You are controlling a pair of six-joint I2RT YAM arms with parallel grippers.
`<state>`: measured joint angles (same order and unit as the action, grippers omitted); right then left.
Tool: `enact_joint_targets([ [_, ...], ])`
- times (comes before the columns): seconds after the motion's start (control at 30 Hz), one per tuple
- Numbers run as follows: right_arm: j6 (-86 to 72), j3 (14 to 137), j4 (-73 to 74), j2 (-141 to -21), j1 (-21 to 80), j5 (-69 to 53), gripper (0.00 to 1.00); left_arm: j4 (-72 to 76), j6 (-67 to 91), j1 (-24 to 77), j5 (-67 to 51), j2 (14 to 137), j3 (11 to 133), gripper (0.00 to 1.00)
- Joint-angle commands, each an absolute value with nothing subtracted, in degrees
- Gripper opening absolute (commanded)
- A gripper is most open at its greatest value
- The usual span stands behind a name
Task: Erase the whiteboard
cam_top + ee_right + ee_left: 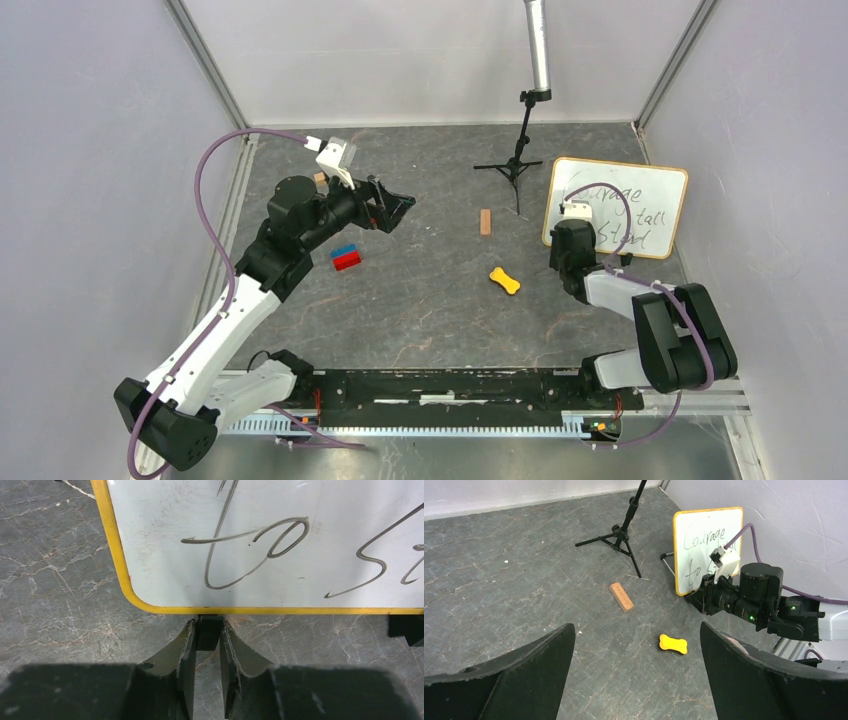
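The whiteboard (640, 205) stands upright at the back right, with a yellowish frame and dark handwriting on it. It also shows in the left wrist view (706, 540) and fills the top of the right wrist view (300, 540). My right gripper (207, 635) is shut on the board's black stand foot (208, 625) under its lower left edge; in the top view it sits at the board's near left corner (566, 235). A yellow bone-shaped eraser (505, 280) lies flat on the table, also seen between the left fingers' view (672, 644). My left gripper (395, 208) is open and empty, raised over the left middle (636, 626).
A small wooden block (486, 221) lies left of the board. A black tripod stand (517, 165) with a grey pole stands behind it. Stacked red and blue blocks (346, 257) lie under the left arm. A second black foot (406, 629) is under the board's right part. Walls enclose the table.
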<state>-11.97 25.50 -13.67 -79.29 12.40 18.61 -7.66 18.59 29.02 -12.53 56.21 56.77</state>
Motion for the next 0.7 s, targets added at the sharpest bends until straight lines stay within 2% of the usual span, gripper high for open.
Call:
enact_joint_targets([
  [0.0,-11.56,27.55,-18.55,-80.46,12.82,11.0,0.13,-7.41,16.57,29.18,-12.39,55.73,58.45,1.0],
  [0.2,-11.39,28.3,-19.14,-81.11,13.17,4.04,0.01,-7.38,16.69,29.2,-12.3,55.72,58.36,1.0],
  [0.67,-16.94,28.3,-12.96,-77.74,21.25,7.12,0.0,-7.27,16.92,29.2,-12.57,55.64,58.28,1.0],
])
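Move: The right hand already has its fingers shut on the black clip under the whiteboard's lower left corner. The whiteboard's middle lies some 11 cm to this hand's right, 6 cm ahead and about 8 cm higher. On the open side, the yellow eraser sits about 12 cm left and 6 cm back, the wooden block roughly 16 cm left and 6 cm ahead, both near table level. From the left hand the clip is about 33 cm right, 3 cm ahead and 30 cm below. Still pinching the black clip, the right hand drags the whiteboard by its lower edge to the left, about 6.5 cm at an even height, towards the eraser and the wooden block. It bows slightly forward at first and then eases back, while the wrist turns some 10 degrees counter-clockwise and rolls its left side up by about as much. ##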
